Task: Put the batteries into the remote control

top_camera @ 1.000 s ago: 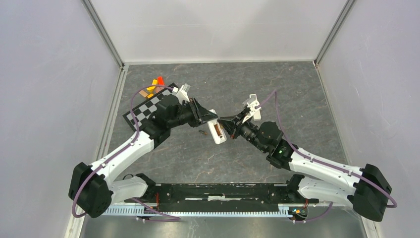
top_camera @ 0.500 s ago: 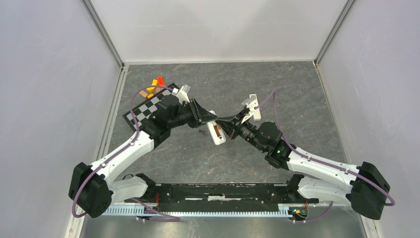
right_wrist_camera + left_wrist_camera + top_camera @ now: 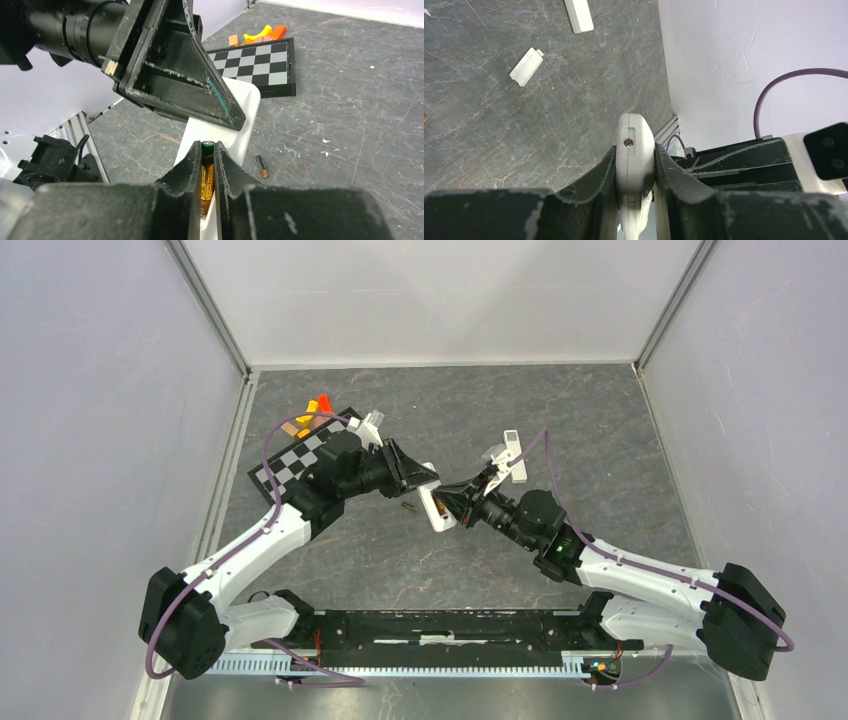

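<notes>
My left gripper point(image 3: 425, 480) is shut on the white remote control point(image 3: 437, 510), holding it above the table. In the left wrist view the remote control's rounded end point(image 3: 635, 145) sits clamped between both fingers point(image 3: 599, 175). My right gripper point(image 3: 206, 150) is nearly shut and empty, its fingertips against one of the batteries point(image 3: 206, 175), dark with a gold band and a green tip. That battery lies lengthwise against the remote control point(image 3: 227, 139), in its open back. A second battery point(image 3: 261, 167) lies loose on the table beside the remote control, small and dark in the top view point(image 3: 409, 507).
A black-and-white checkerboard point(image 3: 300, 455) lies at the back left, with orange and yellow pieces point(image 3: 315, 407) beyond it. The left wrist view shows a small white cover point(image 3: 526, 66) and a plain white strip point(image 3: 579, 15) on the stone table. White walls enclose the table.
My right gripper has moved down slightly at the remote control. The left gripper has held the remote control nearly still.
</notes>
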Controlling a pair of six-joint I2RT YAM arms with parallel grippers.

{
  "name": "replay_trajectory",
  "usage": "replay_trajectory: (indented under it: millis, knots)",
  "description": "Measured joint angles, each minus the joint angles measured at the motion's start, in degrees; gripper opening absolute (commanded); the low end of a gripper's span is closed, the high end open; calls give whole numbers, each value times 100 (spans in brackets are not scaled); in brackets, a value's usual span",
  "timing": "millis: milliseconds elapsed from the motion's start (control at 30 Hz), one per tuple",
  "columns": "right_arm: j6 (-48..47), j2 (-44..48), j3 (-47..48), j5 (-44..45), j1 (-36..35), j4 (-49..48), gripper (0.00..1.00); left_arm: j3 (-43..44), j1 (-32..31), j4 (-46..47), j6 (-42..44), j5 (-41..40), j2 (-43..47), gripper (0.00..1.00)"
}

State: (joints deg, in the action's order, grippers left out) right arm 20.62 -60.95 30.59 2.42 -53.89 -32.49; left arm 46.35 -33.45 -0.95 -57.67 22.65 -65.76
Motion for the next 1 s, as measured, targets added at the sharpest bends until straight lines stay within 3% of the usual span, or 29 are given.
replay_trajectory:
  millis: [367, 533, 833, 1000]
  knots:
    - [-94, 37, -109, -44, -9, -33, 32, 11, 2, -26, 0, -7, 0, 2]
    - [-24, 153, -52, -42, -9, 245, 49, 11, 28, -26, 2, -7, 0, 2]
    - [839, 407, 214, 103, 109, 966, 93, 11, 92, -26, 11, -55, -26, 2]
    - [2107, 739, 201, 330, 304, 1320, 98, -48, 155, 131, 11, -164, -24, 2]
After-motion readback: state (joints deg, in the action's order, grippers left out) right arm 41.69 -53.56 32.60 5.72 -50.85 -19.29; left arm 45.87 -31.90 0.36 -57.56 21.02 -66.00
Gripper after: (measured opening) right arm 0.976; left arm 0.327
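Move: The remote's battery compartment, with the battery already in it between the right fingertips, lies about 1 cm left of the right hand, level with it ahead and in height; from the left hand, which grips the remote, the compartment is some 4 cm back, 2 cm right and 1 cm down. On the table some 23 cm below the right hand, the spare battery lies about 15 cm ahead and 7 cm left; the other remote is about 32 cm ahead and 19 cm right. The right hand first sinks about half a centimetre at the compartment while its nearly shut fingers slowly part, then it lets go of the battery and draws off to the right and up, ending some 2.5 cm right of where it began, the fingers swinging wide open as the wrist tips down and rolls, some 20 degrees in all. The left hand keeps its pinch on the remote and late on carries it about 1.5 cm forward and a little left, away from the withdrawing right fingers. ##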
